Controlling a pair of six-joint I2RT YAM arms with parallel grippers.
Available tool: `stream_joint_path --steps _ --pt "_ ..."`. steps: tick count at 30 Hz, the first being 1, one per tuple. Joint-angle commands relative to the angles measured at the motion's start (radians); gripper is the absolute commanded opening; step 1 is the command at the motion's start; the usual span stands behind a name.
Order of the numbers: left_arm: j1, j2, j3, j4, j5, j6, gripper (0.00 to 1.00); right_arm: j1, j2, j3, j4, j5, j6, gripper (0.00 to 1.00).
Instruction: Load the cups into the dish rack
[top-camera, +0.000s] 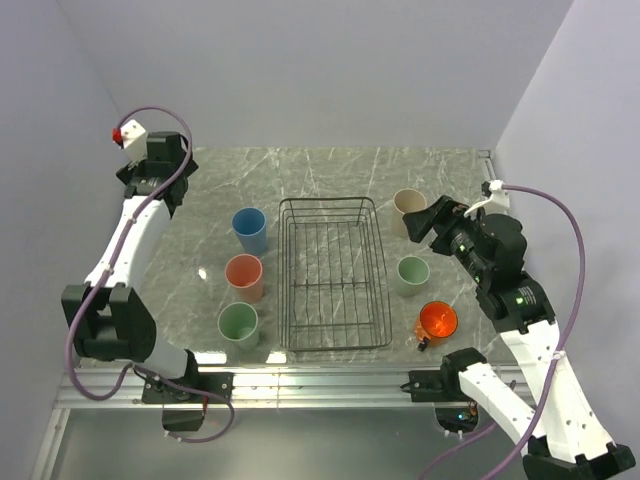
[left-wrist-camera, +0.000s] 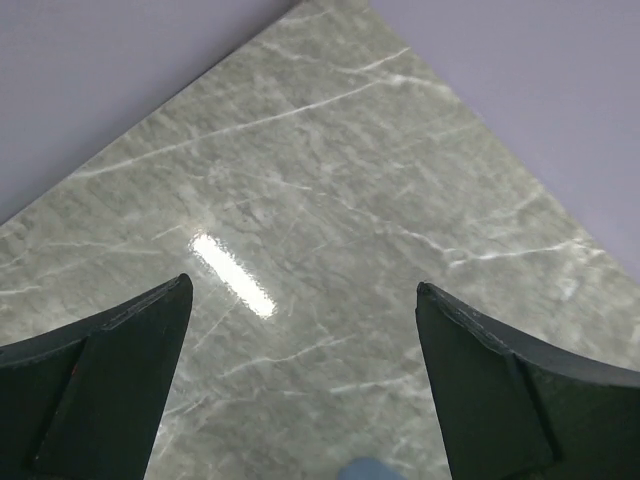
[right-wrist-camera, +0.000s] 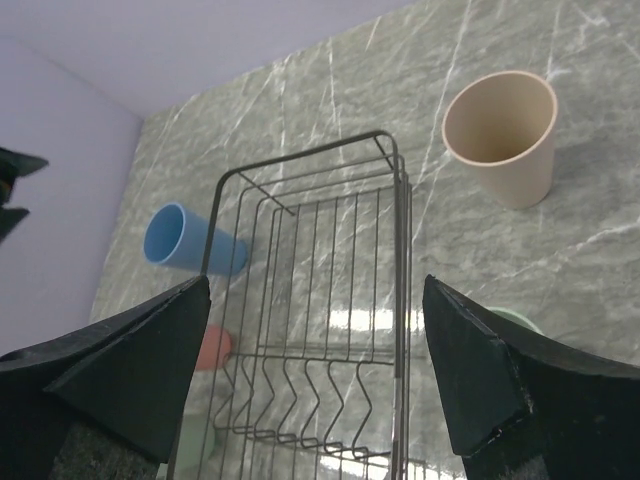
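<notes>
The empty black wire dish rack (top-camera: 330, 201) sits mid-table. Left of it stand a blue cup (top-camera: 250, 230), a salmon-pink cup (top-camera: 244, 276) and a pale green tumbler (top-camera: 238, 324). Right of it stand a beige cup (top-camera: 409, 207), a short pale green cup (top-camera: 412, 273) and an orange mug (top-camera: 437, 321). My left gripper (top-camera: 160, 185) is open and empty at the far left, above bare marble (left-wrist-camera: 303, 300); a blue sliver (left-wrist-camera: 372, 468) shows at the bottom edge. My right gripper (top-camera: 425, 222) is open and empty beside the beige cup (right-wrist-camera: 505, 135), facing the rack (right-wrist-camera: 400, 250).
Lilac walls close the table on the left, back and right. A metal rail (top-camera: 320, 385) runs along the near edge. The right wrist view also shows the blue cup (right-wrist-camera: 185, 240) and the salmon-pink cup (right-wrist-camera: 212, 347) beyond the rack.
</notes>
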Motion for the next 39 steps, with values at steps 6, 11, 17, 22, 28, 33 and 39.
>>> stream_joint_path --steps 6,11,17,22,28,33,39 --pt "-0.006 -0.075 0.177 -0.123 0.131 0.019 0.99 0.014 0.105 0.08 -0.099 -0.041 -0.022 0.88" --pt "0.006 -0.076 0.095 -0.003 0.406 0.033 0.99 0.014 0.11 0.105 -0.155 -0.072 -0.079 0.88" --pt "0.048 -0.052 0.087 -0.092 0.499 0.111 0.91 0.014 0.047 0.072 -0.19 -0.044 -0.102 0.89" --pt "0.04 0.004 0.079 -0.177 0.601 0.217 0.76 0.014 0.048 0.065 -0.222 -0.059 -0.106 0.89" --pt "-0.106 -0.023 -0.023 -0.151 0.597 0.271 0.77 0.034 0.059 0.036 -0.196 -0.092 -0.092 0.88" --pt "-0.19 0.033 -0.028 -0.206 0.506 0.274 0.74 0.04 0.049 0.014 -0.192 -0.086 -0.095 0.88" --pt "-0.207 0.085 -0.051 -0.231 0.416 0.256 0.73 0.04 0.041 0.039 -0.242 -0.03 -0.129 0.88"
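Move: The blue cup stands about 20 cm to the right of my left hand, 7 cm back and 18 cm below; the pink cup is level with it sideways but some 13 cm nearer me, and the dish rack's middle lies about 20 cm to the blue cup's right and 12 cm nearer. Under my right hand, 25 cm down and 2 cm back, is the right green cup; the beige cup is 15 cm ahead, the rack's middle 16 cm left. I lift my left hand about 8 cm, then swing it right some 16 cm and bring it down past its starting height, drawing back a little, towards the blue cup; the wrist turns clockwise about 40 degrees and tips down, and the open fingers narrow by a quarter. Meanwhile I lower my right hand about 6 cm towards the right green cup, easing slightly back and tipping its open fingers downward. ##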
